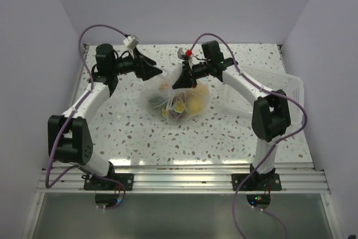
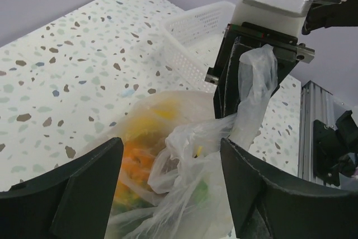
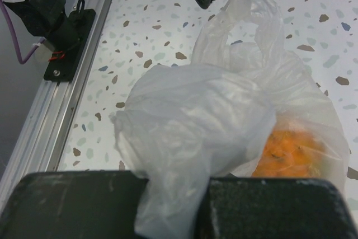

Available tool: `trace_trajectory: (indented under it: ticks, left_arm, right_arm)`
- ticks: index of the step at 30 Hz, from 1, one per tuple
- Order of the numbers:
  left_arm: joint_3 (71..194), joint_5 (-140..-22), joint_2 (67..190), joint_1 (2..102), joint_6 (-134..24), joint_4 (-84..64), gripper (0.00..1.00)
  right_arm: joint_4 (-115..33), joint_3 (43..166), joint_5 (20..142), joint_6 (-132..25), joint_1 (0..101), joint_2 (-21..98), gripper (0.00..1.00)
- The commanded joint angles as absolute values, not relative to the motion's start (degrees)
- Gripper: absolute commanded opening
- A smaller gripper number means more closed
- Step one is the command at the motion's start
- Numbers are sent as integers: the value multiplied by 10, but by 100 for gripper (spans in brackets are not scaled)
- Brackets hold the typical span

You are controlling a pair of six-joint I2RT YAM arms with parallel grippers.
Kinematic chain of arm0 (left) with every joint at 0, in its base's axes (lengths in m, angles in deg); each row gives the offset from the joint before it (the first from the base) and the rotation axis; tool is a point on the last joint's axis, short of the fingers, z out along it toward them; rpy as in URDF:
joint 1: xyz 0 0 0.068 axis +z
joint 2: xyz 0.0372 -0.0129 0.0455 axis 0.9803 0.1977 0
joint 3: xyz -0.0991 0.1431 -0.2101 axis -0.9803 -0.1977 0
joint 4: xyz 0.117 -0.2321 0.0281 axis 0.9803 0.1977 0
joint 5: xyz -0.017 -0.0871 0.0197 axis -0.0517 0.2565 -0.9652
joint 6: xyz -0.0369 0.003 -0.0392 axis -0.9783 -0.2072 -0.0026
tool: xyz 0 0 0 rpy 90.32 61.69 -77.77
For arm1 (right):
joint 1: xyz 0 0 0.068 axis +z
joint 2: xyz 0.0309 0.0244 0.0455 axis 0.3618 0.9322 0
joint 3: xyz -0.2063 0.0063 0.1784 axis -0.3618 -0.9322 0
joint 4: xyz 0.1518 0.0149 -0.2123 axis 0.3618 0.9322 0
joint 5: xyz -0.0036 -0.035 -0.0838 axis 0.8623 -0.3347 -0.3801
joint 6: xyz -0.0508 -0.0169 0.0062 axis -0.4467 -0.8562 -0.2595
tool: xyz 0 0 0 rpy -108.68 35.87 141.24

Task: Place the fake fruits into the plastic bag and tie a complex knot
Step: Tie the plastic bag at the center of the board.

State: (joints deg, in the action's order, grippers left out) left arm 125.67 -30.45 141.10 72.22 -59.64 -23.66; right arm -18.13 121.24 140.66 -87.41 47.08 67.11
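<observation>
The plastic bag (image 1: 176,100) lies mid-table with the fake fruits inside: a yellow one (image 1: 197,97) and orange ones (image 2: 133,163) (image 3: 291,149) show through the film. My right gripper (image 1: 180,82) (image 3: 173,180) is shut on a bunched strip of the bag's top. In the left wrist view that strip (image 2: 254,90) runs up into the right gripper (image 2: 251,76). My left gripper (image 1: 158,74) (image 2: 170,146) stands open at the bag's left. Loose folds of the neck (image 2: 184,152) lie between its fingers (image 2: 84,186). I cannot tell whether those folds hold a knot.
A rigid white slotted tray (image 1: 286,85) (image 2: 190,32) sits at the right of the table, beyond the right arm. The aluminium rail (image 3: 61,110) runs along the near edge. Grey walls close in the back and both sides.
</observation>
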Motion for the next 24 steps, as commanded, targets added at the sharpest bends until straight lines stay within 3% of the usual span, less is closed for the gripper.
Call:
trace_trajectory:
  ticks: [1, 7, 15, 19, 21, 22, 24]
  left_arm:
    - [1278, -329, 1406, 727, -558, -191, 76]
    - [1272, -296, 1420, 724, -568, -198, 62]
    - [1301, -255, 1450, 699, -568, -172, 51]
    - [1307, -261, 1454, 699, -562, -170, 25]
    - [1314, -264, 1454, 700, -557, -164, 18]
    - [1315, -263, 1451, 701, -557, -163, 7]
    - [1321, -261, 1446, 704, -550, -161, 0]
  right_arm:
    - [-163, 1224, 1406, -906, 472, 651, 0]
    - [-153, 1225, 1405, -917, 473, 651, 0]
    - [-151, 1230, 1404, -919, 473, 656, 0]
    - [-144, 1230, 1405, -926, 473, 655, 0]
    - [-143, 1228, 1406, -928, 473, 653, 0]
    - [-143, 1227, 1405, -928, 472, 653, 0]
    - [-139, 1227, 1404, -928, 472, 654, 0]
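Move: The standing loop of the plastic bag is about 2 cm right of the left hand, 1 cm back and 3 cm below its open fingers. The bag's bunched neck, in the right gripper, lies some 5 cm back and 5 cm to the right, about 1 cm lower. The orange fruit inside the bag is about 4 cm back, straight below by roughly 12 cm. From the right hand the loop stands about 4 cm ahead, 3 cm to the left and 2 cm lower. The left fingers pinch the bag's standing loop: the hand sinks some 2.5 cm onto it, then slides about 2 cm to the right, tips dipping and swinging slightly clockwise, while the fingers go from three-quarters open to shut. The right hand practically stays in place, keeping its shut grip on the bunched neck. ##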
